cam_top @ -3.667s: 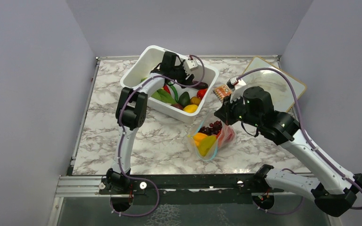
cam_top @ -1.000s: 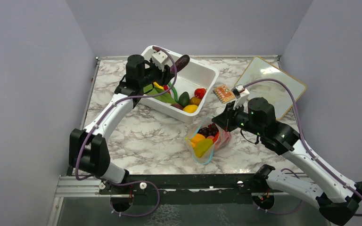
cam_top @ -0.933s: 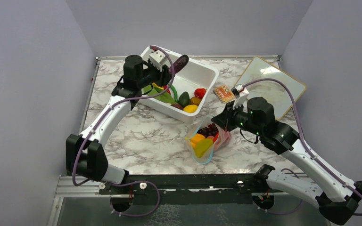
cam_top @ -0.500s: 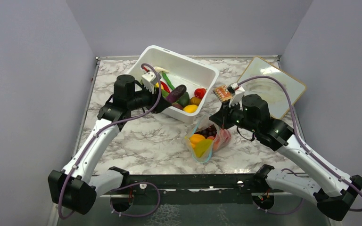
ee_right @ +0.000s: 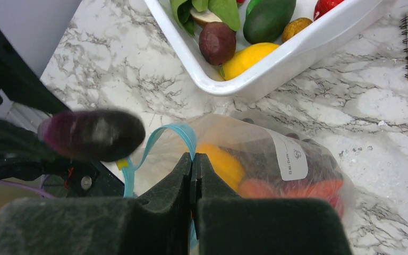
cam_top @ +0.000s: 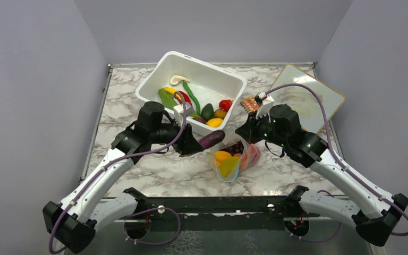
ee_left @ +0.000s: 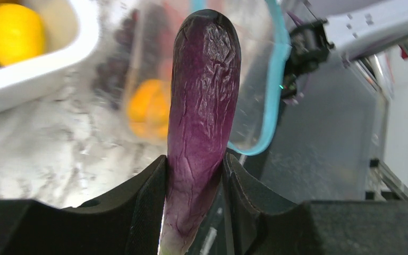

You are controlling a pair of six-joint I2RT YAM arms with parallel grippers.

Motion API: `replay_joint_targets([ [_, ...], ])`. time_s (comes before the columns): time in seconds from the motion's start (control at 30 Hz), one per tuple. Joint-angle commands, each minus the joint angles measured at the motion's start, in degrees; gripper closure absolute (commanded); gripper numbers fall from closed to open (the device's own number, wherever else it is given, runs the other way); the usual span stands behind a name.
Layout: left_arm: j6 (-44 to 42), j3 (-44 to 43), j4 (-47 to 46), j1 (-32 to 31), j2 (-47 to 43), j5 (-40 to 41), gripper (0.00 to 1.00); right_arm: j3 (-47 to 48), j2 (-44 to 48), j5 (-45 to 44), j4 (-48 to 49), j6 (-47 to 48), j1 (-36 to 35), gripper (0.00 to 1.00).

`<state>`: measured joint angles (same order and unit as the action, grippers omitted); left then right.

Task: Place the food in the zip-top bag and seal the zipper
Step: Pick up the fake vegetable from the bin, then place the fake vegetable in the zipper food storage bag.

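Observation:
My left gripper (cam_top: 195,144) is shut on a purple eggplant (cam_top: 212,139), held just left of the clear zip-top bag (cam_top: 238,158). In the left wrist view the eggplant (ee_left: 204,101) sits between my fingers, pointing at the bag's open mouth with its blue zipper (ee_left: 274,95). My right gripper (ee_right: 195,164) is shut on the zipper strip (ee_right: 183,134), holding the mouth up and open. The bag (ee_right: 276,159) holds orange, red and dark purple food. The eggplant (ee_right: 91,134) shows blurred beside the mouth.
A white tub (cam_top: 228,79) at the back holds more toy food: green pieces, a yellow lemon (ee_right: 249,59), a red piece. An orange spiral notebook (cam_top: 249,103) lies right of the tub. A light board (cam_top: 313,98) lies at the back right.
My left gripper lifted the eggplant out of the tub, carried it toward the bag, and now holds it beside the bag's mouth. My right gripper kept holding the zipper.

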<state>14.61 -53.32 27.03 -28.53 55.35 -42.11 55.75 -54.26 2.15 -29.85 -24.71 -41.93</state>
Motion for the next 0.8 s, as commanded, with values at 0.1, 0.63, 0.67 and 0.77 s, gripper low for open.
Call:
replay_joint_targets([
  [0.1, 4.9, -2.4, 2.1, -11.2, -0.9, 3.7, 1.0, 2.1, -1.9, -2.9, 2.3, 0.3, -0.1, 0.99],
  [0.63, 12.9, -2.0, -3.0, -18.6, 6.7, 12.6, 1.0, 2.0, 0.2, 0.6, 3.7, -0.5, -0.1, 0.99],
  [0.67, 13.1, -2.5, -3.1, -19.3, 7.7, 13.1, 1.0, 1.7, 0.4, 1.3, 4.1, -0.5, 0.0, 0.99],
  [0.77, 13.7, -4.1, -3.2, -21.5, 10.4, 14.7, 1.0, 0.6, 0.7, 3.5, 5.7, -0.6, -0.1, 0.99],
])
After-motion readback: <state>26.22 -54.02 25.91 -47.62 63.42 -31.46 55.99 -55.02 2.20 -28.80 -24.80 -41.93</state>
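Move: The zip-top bag's open mouth, its rim still pinched by the right hand, lies about 11 cm right of the left hand with the eggplant, 6 cm back and 6 below. Inside, the orange pepper is roughly 9 cm right, 6 back; the yellow vegetable 12 right, 10 back; the bin's lemon sits 6 right, 9 ahead, all some 10 below. From the right hand the mouth is about 10 cm back, 6 left, 5 below. Left hand takes the eggplant some 6 cm back and right, then right and down into the held bag. ##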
